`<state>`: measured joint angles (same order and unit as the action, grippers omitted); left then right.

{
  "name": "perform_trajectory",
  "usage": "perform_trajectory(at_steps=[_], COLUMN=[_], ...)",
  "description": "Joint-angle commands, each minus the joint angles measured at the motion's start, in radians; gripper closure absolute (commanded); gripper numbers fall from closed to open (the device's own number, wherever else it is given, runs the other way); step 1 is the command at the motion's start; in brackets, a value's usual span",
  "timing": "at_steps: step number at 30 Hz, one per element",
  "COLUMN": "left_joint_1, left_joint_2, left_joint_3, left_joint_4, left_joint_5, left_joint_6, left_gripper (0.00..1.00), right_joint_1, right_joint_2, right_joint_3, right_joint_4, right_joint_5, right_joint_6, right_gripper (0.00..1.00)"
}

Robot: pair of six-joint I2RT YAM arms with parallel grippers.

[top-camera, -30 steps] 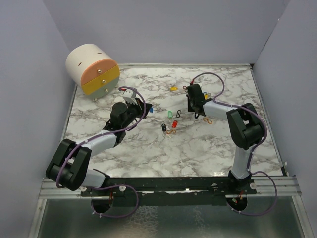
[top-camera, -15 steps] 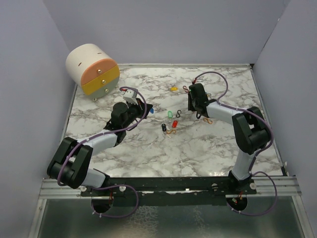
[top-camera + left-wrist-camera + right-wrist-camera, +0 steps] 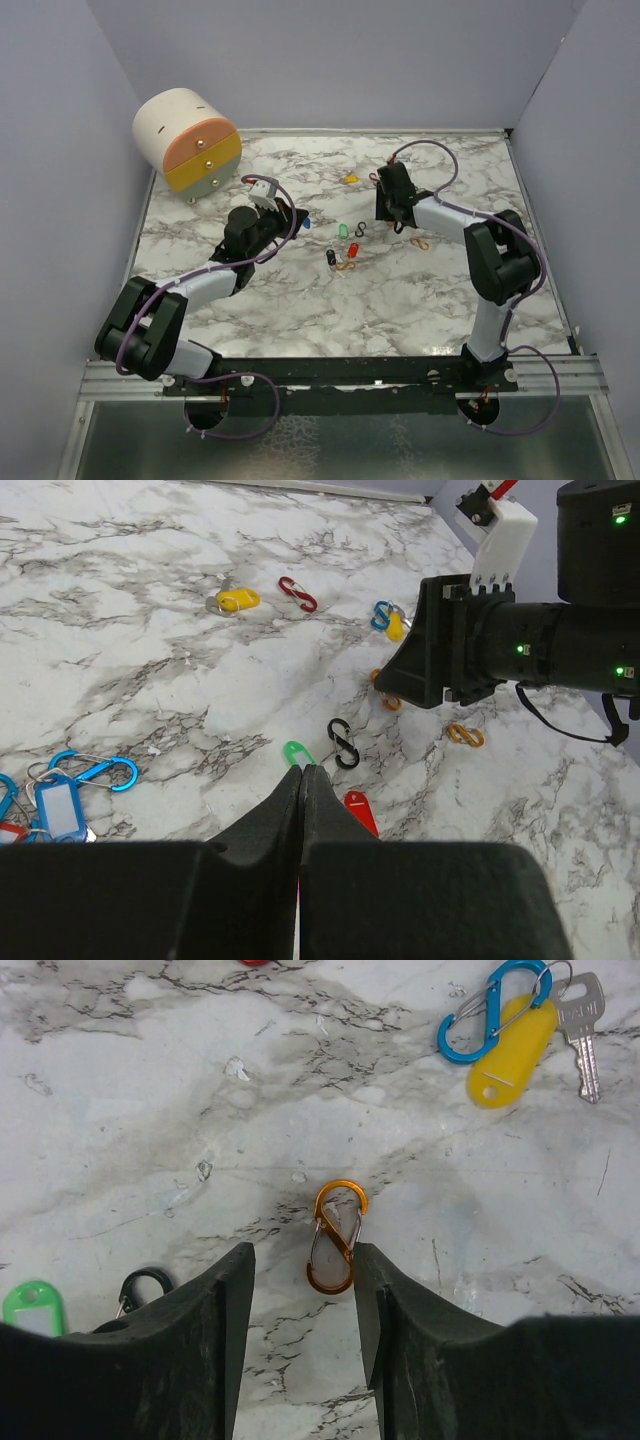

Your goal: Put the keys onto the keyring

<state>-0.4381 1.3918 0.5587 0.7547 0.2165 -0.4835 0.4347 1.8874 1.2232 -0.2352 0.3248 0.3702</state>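
Key tags lie scattered mid-table: green (image 3: pixel 343 230), red (image 3: pixel 353 248), black (image 3: pixel 331 257), blue (image 3: pixel 305 224) and yellow (image 3: pixel 350 179). My left gripper (image 3: pixel 301 770) is shut with nothing visible between its fingers, its tips high over the table, left of the green and red tags (image 3: pixel 361 811). My right gripper (image 3: pixel 303 1255) is open, low over the table. An orange S-shaped clip (image 3: pixel 335 1237) lies flat between its fingertips, close to the right one. A blue clip (image 3: pixel 497 1000) carries a yellow tag (image 3: pixel 515 1050) and a metal key (image 3: pixel 580 1025). Which piece is the keyring I cannot tell.
A round cream box with orange and yellow drawers (image 3: pixel 188 140) stands at the back left. Other S-clips lie about: black (image 3: pixel 343 743), red (image 3: pixel 297 593), orange (image 3: pixel 465 735), and a blue one (image 3: pixel 90 772) by a blue tag (image 3: pixel 58 805). Walls enclose the table.
My right gripper has opened and risen slightly; the orange clip now lies on the table between its fingers. The left arm has barely moved.
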Motion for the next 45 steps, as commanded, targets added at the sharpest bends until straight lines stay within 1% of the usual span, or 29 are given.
perform_trajectory(at_steps=[1,13,21,29,32,35,39,45], left_joint_1=[0.000,0.000,0.000,0.000,0.000,0.001,0.000,-0.001], left_joint_2=[-0.012,-0.015,-0.013,-0.013,-0.013,-0.013,-0.012,0.000], left_joint_3=[0.007,0.006,0.005,0.006,0.005,0.005,0.006,0.011], left_joint_4=[0.038,0.039,0.038,0.039,0.039,0.038,0.038,0.044], left_joint_5=[0.016,0.012,0.010,0.009,0.009,0.009,0.012,0.024], left_joint_6=[0.000,0.001,0.001,0.002,0.002,0.002,0.003,-0.002], left_gripper=[1.00,1.00,1.00,1.00,1.00,1.00,1.00,1.00], right_joint_1=[-0.019,-0.056,-0.058,-0.061,-0.063,-0.063,-0.065,-0.065], right_joint_2=[0.039,0.071,0.092,0.109,0.112,0.112,0.104,-0.016], right_joint_3=[0.033,0.008,0.006,0.005,0.002,-0.001,-0.009,-0.100], right_joint_4=[-0.048,-0.021,-0.011,-0.010,-0.009,-0.006,0.007,0.109], right_joint_5=[0.007,-0.061,-0.082,-0.091,-0.093,-0.095,-0.087,-0.073], right_joint_6=[0.041,0.052,0.048,0.049,0.052,0.053,0.050,0.019], right_gripper=[0.55,0.54,0.58,0.79,0.91,0.99,0.99,0.99])
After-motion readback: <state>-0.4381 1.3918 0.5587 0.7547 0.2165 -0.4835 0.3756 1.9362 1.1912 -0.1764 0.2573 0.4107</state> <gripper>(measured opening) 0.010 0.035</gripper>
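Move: The orange S-clip lies on the table almost under my right hand, about 1 cm to its right, level with it fore and aft, and 3 cm below. From that hand, the key with the yellow tag is some 9 cm ahead and 8 cm right, the black S-clip about 6 cm left and 2 cm back, and the green tag 10 cm left and 2 cm back. From my left hand, the orange clip is roughly 21 cm right, 7 cm ahead and 17 cm down. I lower my open right hand about 3 cm onto the orange S-clip while sliding it nearly 2 cm to the right, then ease slightly back left so the fingers straddle the clip's middle. Staying low, I close them nearly shut and pinch it, the fingers still slanting down and forward. ##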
